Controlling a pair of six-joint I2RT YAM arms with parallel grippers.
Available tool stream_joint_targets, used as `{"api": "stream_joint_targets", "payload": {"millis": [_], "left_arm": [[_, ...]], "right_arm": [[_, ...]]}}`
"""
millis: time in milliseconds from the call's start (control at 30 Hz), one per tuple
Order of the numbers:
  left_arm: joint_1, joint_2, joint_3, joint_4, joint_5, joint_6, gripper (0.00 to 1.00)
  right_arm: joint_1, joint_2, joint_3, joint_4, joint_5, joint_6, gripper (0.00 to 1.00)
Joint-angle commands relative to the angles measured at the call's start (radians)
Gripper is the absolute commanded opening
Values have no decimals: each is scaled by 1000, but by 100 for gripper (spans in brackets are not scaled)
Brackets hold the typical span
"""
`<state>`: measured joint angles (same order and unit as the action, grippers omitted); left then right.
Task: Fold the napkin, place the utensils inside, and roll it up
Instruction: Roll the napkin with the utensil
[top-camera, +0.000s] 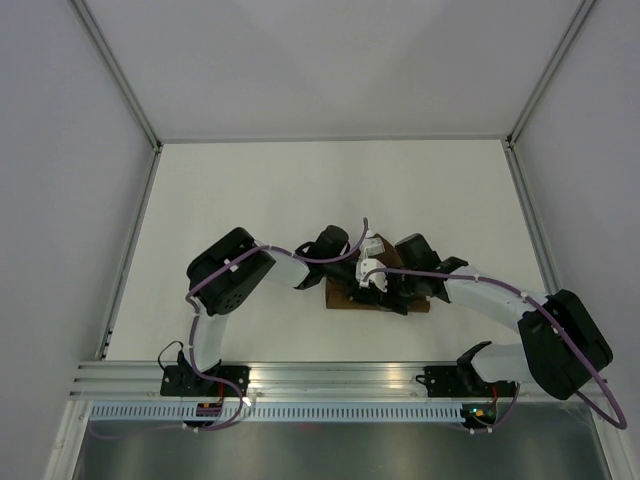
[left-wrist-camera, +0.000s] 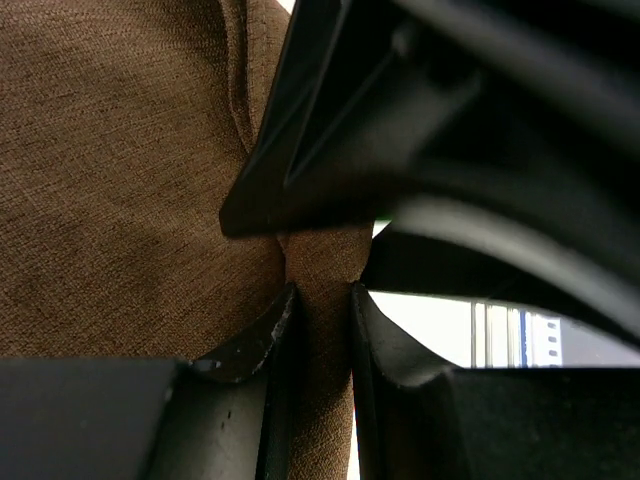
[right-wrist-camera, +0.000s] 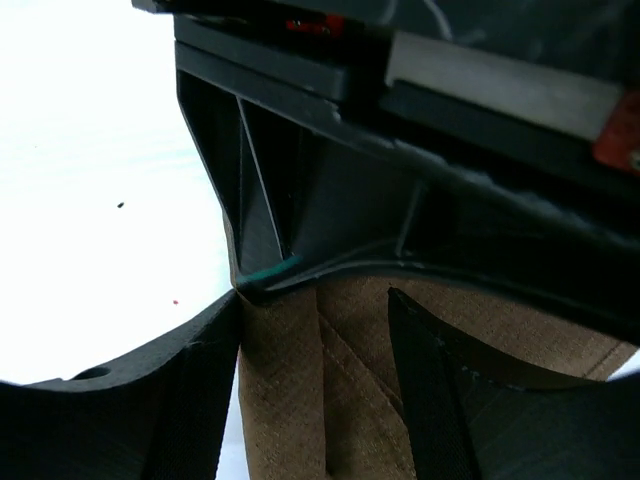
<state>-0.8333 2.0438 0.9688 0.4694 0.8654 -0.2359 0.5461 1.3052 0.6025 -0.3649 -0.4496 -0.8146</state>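
The napkin lies as a small dark brown folded bundle at the table's middle, mostly hidden under both grippers. In the left wrist view, a ridge of napkin stands pinched between the narrow jaws of my left gripper. My right gripper stands wide, with layered napkin folds between its fingers; one finger is at the cloth's edge and the other over the cloth. From above, the left gripper and right gripper meet tip to tip. The utensils are hidden.
The white table stretches around the bundle, bounded by grey walls and a metal rail at the near edge. The right gripper's black body crowds the left wrist view, and the left gripper's body fills the top of the right wrist view.
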Motion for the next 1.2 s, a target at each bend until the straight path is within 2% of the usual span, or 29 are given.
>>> {"api": "stream_joint_targets", "payload": {"millis": [0, 100, 200, 333, 367, 400, 433, 533, 733, 1167], "left_arm": [[-7, 65, -16, -152, -3, -16, 2], [-1, 69, -13, -149, 0, -22, 2], [2, 64, -10, -147, 6, -23, 2], [5, 38, -19, -144, -26, -14, 3], [7, 32, -21, -143, -31, -14, 6], [7, 17, -24, -134, -34, -17, 15], [8, 9, -31, -126, -40, -22, 16], [17, -20, -39, -109, -42, -32, 21], [48, -86, -50, -98, -32, -34, 26], [106, -188, -87, -65, 0, 0, 33]], "right_arm": [[29, 25, -4, 80, 55, 17, 65], [48, 40, -9, 83, 68, 15, 61], [49, 58, -14, 89, 71, 18, 50], [51, 83, -17, 84, 69, 20, 25], [51, 91, -15, 83, 68, 20, 21], [51, 92, -15, 75, 63, 20, 18], [49, 97, -15, 72, 60, 22, 13], [49, 109, -7, 55, 57, 23, 7], [45, 137, 11, 8, 31, 6, 0], [-23, 258, 92, -115, -50, -40, 0]]}}
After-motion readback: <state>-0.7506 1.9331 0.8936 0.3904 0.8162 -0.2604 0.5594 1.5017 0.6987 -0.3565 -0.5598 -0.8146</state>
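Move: The left hand already pinches the napkin's rolled near edge between its fingers. The right hand, open over the same edge, has its stretch of it about 1 cm back, 1 cm left and 2 cm below. From the right hand, the edge's right end lies about 1 cm back and 6 cm right, and the napkin's far corner some 16 cm ahead and 6 cm left, both 2 cm below. Right hand sinks 1.5 cm, pinches the rolled edge, then both hands drag the napkin about 3 cm left. ##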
